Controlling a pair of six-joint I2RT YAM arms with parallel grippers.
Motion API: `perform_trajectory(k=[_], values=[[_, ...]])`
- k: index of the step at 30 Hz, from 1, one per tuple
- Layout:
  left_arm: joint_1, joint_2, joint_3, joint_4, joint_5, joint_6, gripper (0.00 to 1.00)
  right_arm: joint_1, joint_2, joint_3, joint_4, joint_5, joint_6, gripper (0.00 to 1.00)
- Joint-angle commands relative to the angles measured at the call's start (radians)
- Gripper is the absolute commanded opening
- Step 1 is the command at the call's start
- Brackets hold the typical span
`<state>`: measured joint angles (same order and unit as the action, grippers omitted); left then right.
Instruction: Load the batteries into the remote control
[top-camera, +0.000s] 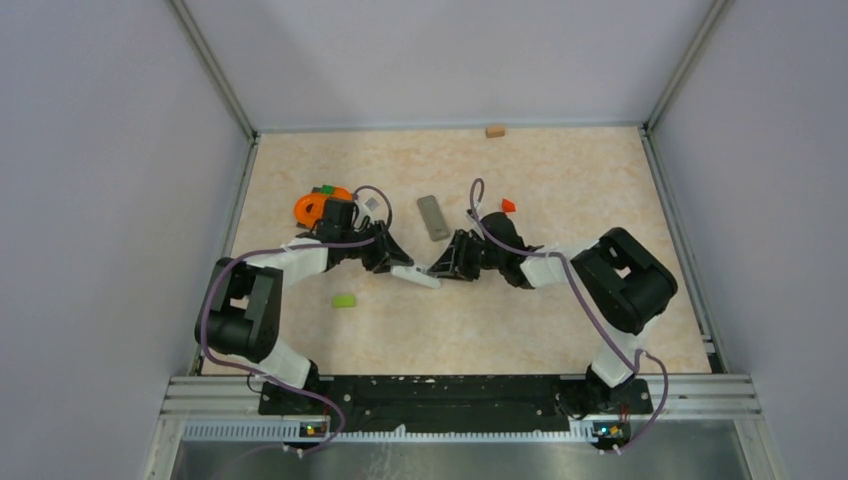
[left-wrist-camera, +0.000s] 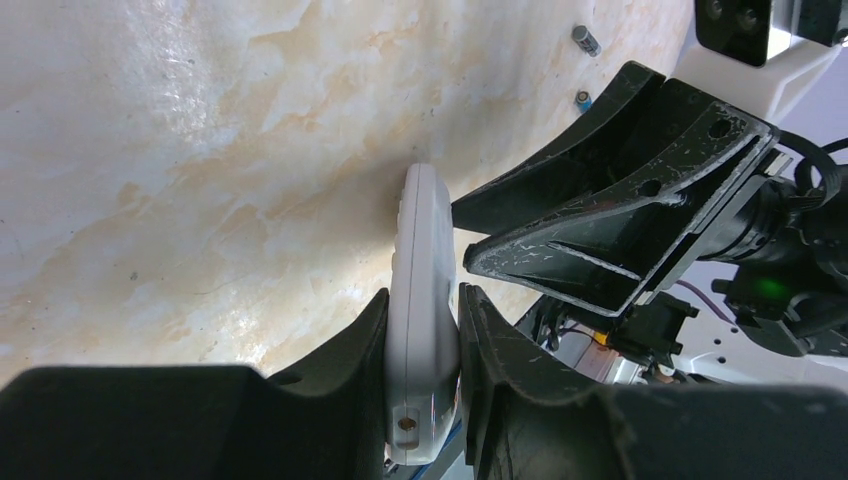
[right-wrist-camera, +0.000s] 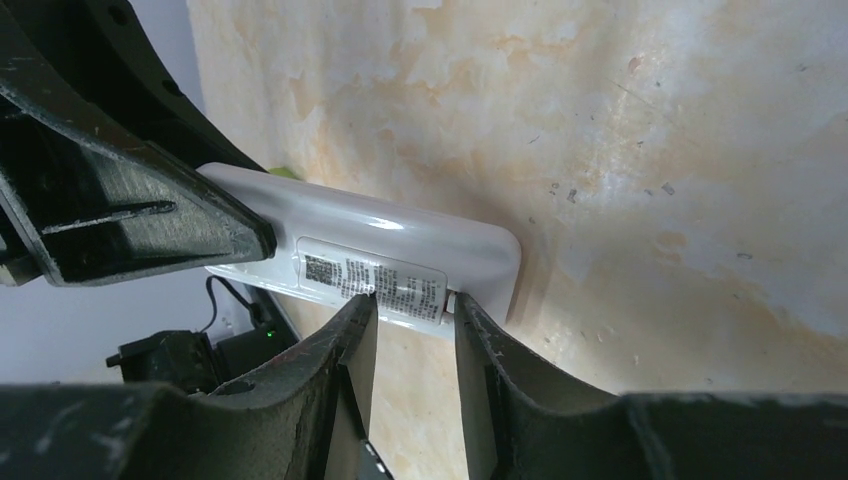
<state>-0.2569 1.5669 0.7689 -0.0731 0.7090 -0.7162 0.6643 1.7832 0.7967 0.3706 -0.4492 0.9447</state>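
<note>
The white remote control is clamped on edge between the fingers of my left gripper, just above the table near the middle. In the right wrist view its labelled face is turned toward my right gripper. That gripper's fingertips rest against the label, standing apart with the remote's lower edge showing between them. Two batteries lie on the table beyond the right gripper: a dark one and a blue one. In the top view the two grippers meet tip to tip at the remote.
A grey flat oblong piece lies just behind the grippers. A red wedge sits behind the right arm, and an orange object behind the left arm. A green piece lies front left, a wooden block at the far edge.
</note>
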Motion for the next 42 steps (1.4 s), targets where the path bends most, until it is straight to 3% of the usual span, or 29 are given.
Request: perform_trajectory(k=[1, 10, 20, 28, 36, 42], values=[[-0.036, 0.042, -0.035, -0.014, -0.049, -0.005, 0.00, 0.032, 0.041, -0.042, 0.333, -0.152, 0.091, 0.35], [-0.069, 0.027, -0.058, -0.068, -0.148, -0.010, 0.00, 0.031, 0.075, -0.079, 0.793, -0.176, 0.278, 0.33], [-0.070, -0.026, -0.031, -0.188, -0.336, 0.018, 0.00, 0.006, -0.008, -0.089, 0.776, -0.145, 0.279, 0.32], [-0.071, -0.039, -0.020, -0.224, -0.384, 0.035, 0.00, -0.014, -0.078, -0.062, 0.511, -0.116, 0.200, 0.32], [-0.070, -0.041, 0.023, -0.274, -0.378, 0.073, 0.00, -0.043, -0.184, -0.020, -0.072, 0.150, -0.055, 0.33], [-0.070, -0.018, 0.105, -0.391, -0.396, 0.135, 0.00, -0.074, -0.235, -0.021, -0.222, 0.253, -0.135, 0.34]])
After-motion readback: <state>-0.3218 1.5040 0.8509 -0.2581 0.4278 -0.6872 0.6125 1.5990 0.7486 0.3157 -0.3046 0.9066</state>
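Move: The battery cover, on the remote that the left hand still holds, lies about 2 cm left of the right hand, level with it fore and aft and 1 cm below; a fingertip sits by its free end. The grey-backed remote on the table is some 11 cm ahead and 1 cm right of the right hand, 5 cm lower; the green block about 17 cm left and 6 cm back. From the left hand the cover is some 3 cm right, 1 cm back and 2 cm lower. With its fingers still part open at the cover's free end, the right hand eases about 1 cm left and up while its fingertips tip upward some 15 degrees to work the cover off, then rises clear to about 5 cm up and swings right and forward, dipping again and rolling back level, away from the remote. The left hand keeps its grip on the remote, gives some 2 cm to the left and a little forward, and rolls so that its fingertips tip down 10 to 15 degrees, easing partly back towards the right at the end. ##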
